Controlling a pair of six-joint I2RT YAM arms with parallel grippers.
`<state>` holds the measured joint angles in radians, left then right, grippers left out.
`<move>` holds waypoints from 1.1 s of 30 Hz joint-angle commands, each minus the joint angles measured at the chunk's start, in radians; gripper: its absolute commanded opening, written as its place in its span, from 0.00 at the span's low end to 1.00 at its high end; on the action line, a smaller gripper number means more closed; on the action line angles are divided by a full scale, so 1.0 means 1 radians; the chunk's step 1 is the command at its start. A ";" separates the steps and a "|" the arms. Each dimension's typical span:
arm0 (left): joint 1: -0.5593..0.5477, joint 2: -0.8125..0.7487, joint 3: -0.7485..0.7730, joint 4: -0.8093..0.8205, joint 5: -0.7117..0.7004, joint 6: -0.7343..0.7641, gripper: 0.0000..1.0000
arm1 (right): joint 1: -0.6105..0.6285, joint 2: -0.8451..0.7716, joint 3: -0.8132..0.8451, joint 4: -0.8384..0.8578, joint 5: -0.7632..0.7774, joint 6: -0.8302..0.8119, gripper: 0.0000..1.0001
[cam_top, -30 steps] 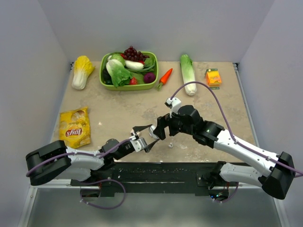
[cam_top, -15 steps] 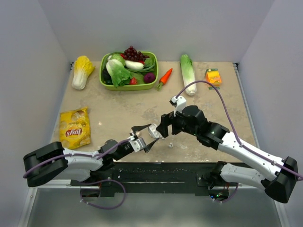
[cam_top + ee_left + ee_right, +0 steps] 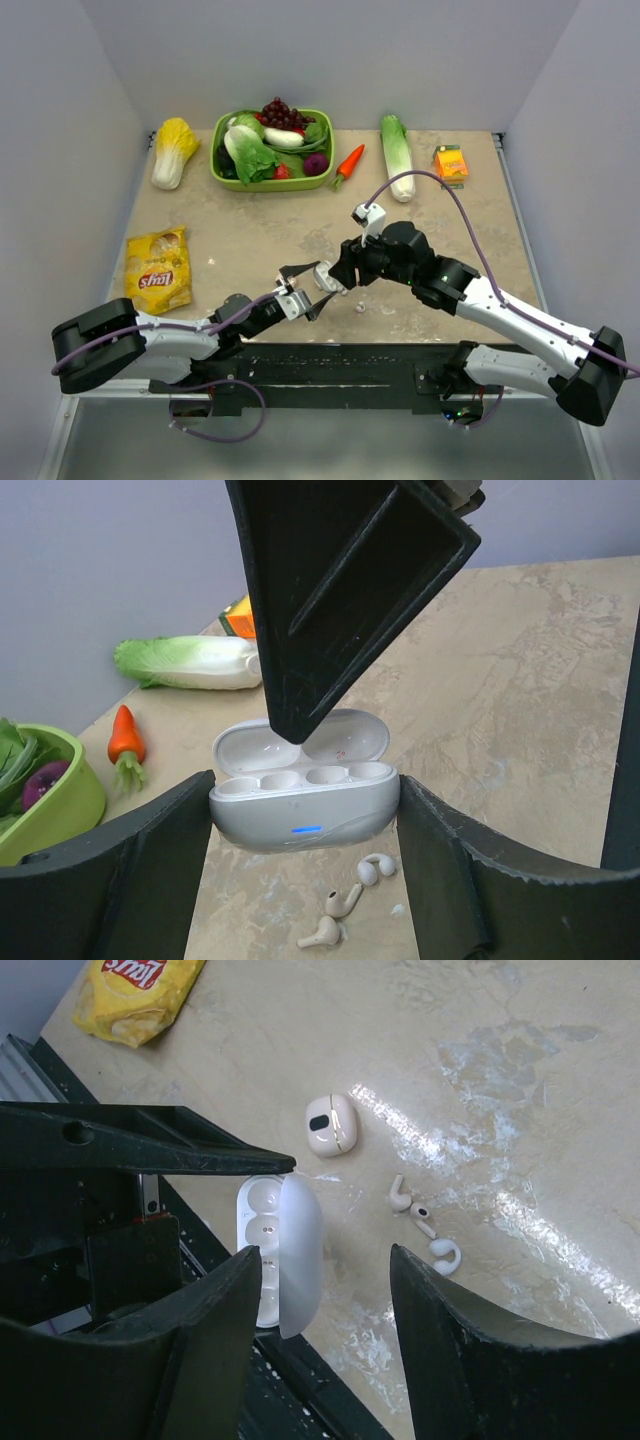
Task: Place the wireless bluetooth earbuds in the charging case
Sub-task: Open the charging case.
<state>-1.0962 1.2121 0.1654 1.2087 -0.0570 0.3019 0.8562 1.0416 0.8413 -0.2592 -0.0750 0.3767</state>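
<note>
My left gripper (image 3: 305, 790) is shut on the charging case (image 3: 305, 810), holding it by its ends above the table with the lid open and its wells empty. The case (image 3: 325, 278) also shows in the top view. My right gripper (image 3: 325, 1252) stands open right above it, the raised lid (image 3: 300, 1250) between its jaws, close to the left one and apart from the right. One right finger (image 3: 340, 590) reaches down to the lid in the left wrist view. Two earbuds (image 3: 345, 898) (image 3: 400, 1198) and a small white hooked piece (image 3: 378, 865) lie on the table under the case.
A small white rounded object (image 3: 331, 1125) lies near the earbuds. A chips bag (image 3: 158, 270) is at the left. At the back are a green basket (image 3: 270, 185) of vegetables, a cabbage (image 3: 174, 150), a carrot (image 3: 347, 163), a long lettuce (image 3: 397, 155) and an orange carton (image 3: 451, 163).
The right gripper's jaws have narrowed around the case's lid, and that arm has shifted slightly. The left gripper and the case have stayed put.
</note>
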 commanded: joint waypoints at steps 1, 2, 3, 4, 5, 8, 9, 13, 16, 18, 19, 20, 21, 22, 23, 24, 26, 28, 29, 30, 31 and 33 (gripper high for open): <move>-0.008 0.000 0.031 0.064 -0.001 0.023 0.00 | -0.003 -0.008 0.007 0.048 -0.029 -0.001 0.56; -0.008 0.001 0.029 0.066 -0.001 0.025 0.00 | -0.002 -0.006 0.005 0.049 -0.029 -0.001 0.55; -0.008 0.000 0.028 0.066 -0.001 0.025 0.00 | -0.002 -0.006 0.005 0.049 -0.029 -0.001 0.54; -0.008 0.001 0.026 0.068 -0.001 0.025 0.00 | -0.002 -0.005 0.005 0.049 -0.031 -0.001 0.51; -0.008 0.000 0.025 0.069 -0.001 0.025 0.00 | -0.002 -0.005 0.005 0.048 -0.032 -0.002 0.49; -0.008 -0.005 0.019 0.075 -0.003 0.023 0.00 | -0.002 0.003 0.002 0.049 -0.042 -0.001 0.45; -0.007 -0.006 0.019 0.081 -0.004 0.023 0.00 | -0.002 0.005 0.001 0.049 -0.046 -0.002 0.44; -0.008 -0.009 0.016 0.089 -0.003 0.023 0.00 | -0.003 0.012 -0.007 0.058 -0.058 0.002 0.43; -0.008 -0.009 0.014 0.100 -0.003 0.022 0.00 | -0.002 0.020 -0.010 0.060 -0.063 0.001 0.43; -0.008 -0.011 0.013 0.104 0.000 0.022 0.00 | -0.003 0.024 -0.010 0.058 -0.063 0.002 0.42; -0.008 -0.010 0.013 0.106 -0.001 0.020 0.00 | -0.002 0.024 -0.011 0.058 -0.062 0.002 0.42; -0.008 -0.011 0.011 0.106 -0.001 0.022 0.00 | -0.002 0.024 -0.014 0.060 -0.062 0.002 0.41; -0.008 -0.010 0.008 0.112 -0.001 0.019 0.00 | -0.002 0.024 -0.015 0.061 -0.063 0.002 0.39; -0.010 -0.009 0.005 0.115 0.000 0.019 0.00 | -0.002 0.026 -0.015 0.061 -0.065 0.004 0.38; -0.010 -0.011 0.005 0.118 -0.001 0.017 0.00 | 0.000 0.025 -0.016 0.061 -0.065 0.005 0.36; -0.010 -0.011 0.003 0.120 -0.003 0.017 0.00 | -0.002 0.021 -0.016 0.061 -0.065 0.005 0.33; -0.010 -0.011 0.002 0.120 -0.003 0.016 0.00 | -0.002 0.014 -0.021 0.069 -0.063 0.005 0.30; -0.010 -0.009 0.002 0.120 -0.004 0.014 0.00 | -0.002 0.005 -0.018 0.064 -0.059 -0.008 0.22; -0.008 -0.009 0.002 0.117 -0.010 0.013 0.00 | -0.002 0.002 -0.012 0.060 -0.046 -0.012 0.17; -0.010 -0.009 0.002 0.114 -0.014 0.009 0.00 | -0.002 -0.003 -0.005 0.049 -0.045 -0.019 0.09; -0.008 -0.006 0.005 0.111 -0.014 0.009 0.01 | -0.002 -0.009 -0.002 0.045 -0.040 -0.036 0.04; -0.010 -0.002 0.017 0.074 -0.018 0.006 0.09 | -0.002 -0.018 0.010 0.022 -0.028 -0.051 0.00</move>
<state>-1.0985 1.2125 0.1661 1.2377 -0.0612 0.3073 0.8562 1.0645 0.8261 -0.2329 -0.1181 0.3679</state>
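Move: The open lid of the charging case, held in the left hand, lies right at the right fingers: about 1 cm back, 1 cm left and 1 cm below their midpoint. The case body is about 2 cm back, 3 cm left and 3 cm below them; on the table, some 13 cm down, a curled earbud lies roughly 4 cm ahead and 2 cm right, the pink-white case 5 cm ahead and 12 cm left. From the left hand the lid is about 1 cm ahead, 2 cm right and 2 cm above. With one finger already inside the open lid, the right hand eases about 1 cm down and a little under 1 cm to the left into it, barely turning, while its fingers go from a bit over half open to nearly shut, pinching the lid between their tips. The left hand keeps its grip on the case body and stays put at first, then rises just under 1 cm towards the end. ##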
